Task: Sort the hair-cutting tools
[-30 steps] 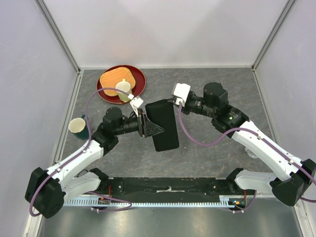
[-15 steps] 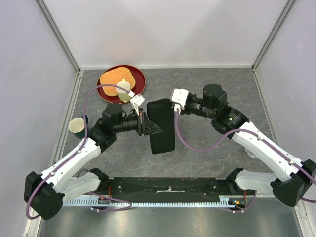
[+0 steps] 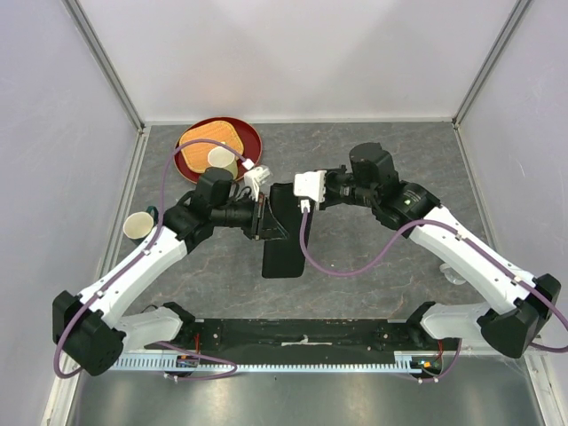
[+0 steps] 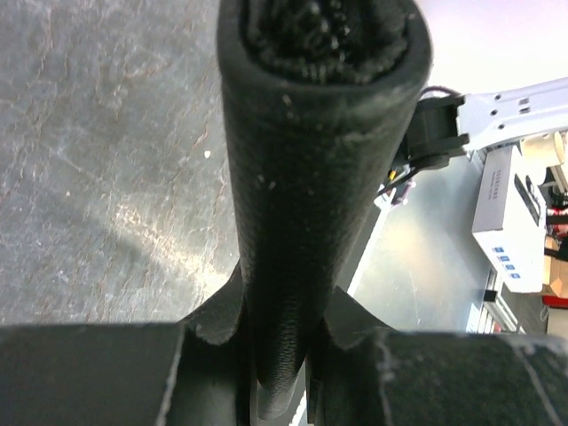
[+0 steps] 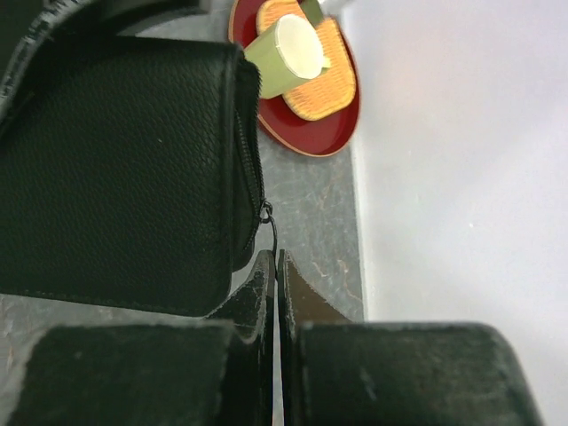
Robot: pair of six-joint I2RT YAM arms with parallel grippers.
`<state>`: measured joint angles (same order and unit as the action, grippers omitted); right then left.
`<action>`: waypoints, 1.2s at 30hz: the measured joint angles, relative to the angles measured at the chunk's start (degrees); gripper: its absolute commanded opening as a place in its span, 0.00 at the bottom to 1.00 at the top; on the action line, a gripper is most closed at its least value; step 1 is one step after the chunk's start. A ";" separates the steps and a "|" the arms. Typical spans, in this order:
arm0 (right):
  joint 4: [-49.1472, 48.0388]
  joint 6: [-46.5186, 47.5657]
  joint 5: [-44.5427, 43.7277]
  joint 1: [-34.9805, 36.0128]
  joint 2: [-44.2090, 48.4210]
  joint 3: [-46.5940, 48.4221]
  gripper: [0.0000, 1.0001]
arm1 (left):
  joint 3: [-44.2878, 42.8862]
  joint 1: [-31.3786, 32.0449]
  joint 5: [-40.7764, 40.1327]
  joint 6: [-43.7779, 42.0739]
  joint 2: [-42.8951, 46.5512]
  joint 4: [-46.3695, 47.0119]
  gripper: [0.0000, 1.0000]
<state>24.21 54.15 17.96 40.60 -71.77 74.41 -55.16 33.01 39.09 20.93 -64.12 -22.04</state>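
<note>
No hair-cutting tools show in any view. A black zip case [image 3: 284,238] is held up over the table's middle, tilted partly on edge. My left gripper [image 3: 266,222] is shut on its left side; in the left wrist view the case [image 4: 311,177] runs edge-on between the fingers [image 4: 222,324] of that gripper [image 4: 284,342]. My right gripper [image 3: 291,189] is at the case's far end. In the right wrist view this gripper [image 5: 276,266] is shut on the thin zipper pull [image 5: 270,224] hanging from the corner of the case [image 5: 115,169].
A red plate [image 3: 250,146] at the back left carries an orange woven mat [image 3: 209,139] and a pale cup [image 3: 220,160]. A green cup [image 3: 138,227] stands near the left wall. Walls close in the table on three sides.
My left gripper has shut on the case. The case has shifted left and tipped narrower. My right arm has followed it leftwards, still shut on the zipper pull.
</note>
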 measured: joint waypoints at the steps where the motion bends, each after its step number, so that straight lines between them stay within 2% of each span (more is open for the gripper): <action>1: 0.79 0.63 0.04 0.22 -0.48 0.13 0.00 | 0.00 0.00 0.11 -0.50 -0.79 -0.72 0.02; 18: 3.15 0.81 4.79 3.32 -4.33 1.18 0.00 | 0.02 3.17 0.76 -3.69 -5.62 -4.83 0.02; 20: 2.91 -0.28 4.31 3.45 -4.48 1.05 0.16 | 0.00 3.17 -0.02 -3.69 -5.64 -5.16 0.02; 21: 2.67 -1.01 3.89 3.54 -4.48 0.90 0.34 | 0.02 3.17 -0.46 -3.69 -5.62 -5.16 0.02; 23: 0.74 -2.56 2.71 3.72 -4.31 0.15 0.50 | 0.00 3.39 -1.70 -3.67 -5.62 -5.38 0.02; 25: -3.28 -4.11 0.90 4.20 -3.17 -1.64 0.56 | 0.02 3.98 -3.06 -3.67 -5.68 -6.21 0.02; 28: -6.54 -6.58 -3.17 4.79 1.46 -5.88 0.60 | 0.02 4.44 -5.05 -3.63 -5.70 -7.67 0.02; 31: -8.31 -10.32 -9.86 4.94 8.59 -11.13 0.66 | 0.02 3.89 -7.37 -3.41 -5.73 -8.63 0.02; 32: -8.61 -11.65 -12.26 4.94 10.84 -12.61 0.71 | 0.02 3.45 -8.09 -3.19 -5.77 -8.81 0.02; 36: -9.35 -19.34 -24.96 4.94 16.44 -16.15 0.80 | -0.13 1.03 -10.54 -1.81 -6.78 -8.92 0.02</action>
<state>14.85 34.81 -7.01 45.54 -55.33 58.26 -55.29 34.04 28.56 19.11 -70.89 -30.96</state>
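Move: The black case, closed and already gripped in the left fingers, has its middle about 10 cm back, 4 cm to the left and 5 cm below the right hand, whose shut fingertips already hold the zip pull at the case's forward end. The green cup stands roughly 21 cm left, 7 cm ahead and 25 cm below the right hand, on the red plate. From the left hand, the zip pull lies some 10 cm ahead, 6 cm right and 6 cm higher. The zip pull is drawn by the right fingertips about 3 cm left, 3 cm down and 2 cm back along the case's forward end, then let go as they open wide; the right hand retreats some 10 cm right, rising a little and swinging clockwise. The left hand keeps its grip, lowering the case about 7 cm, tilting it some 15 degrees and edging right at the end. ##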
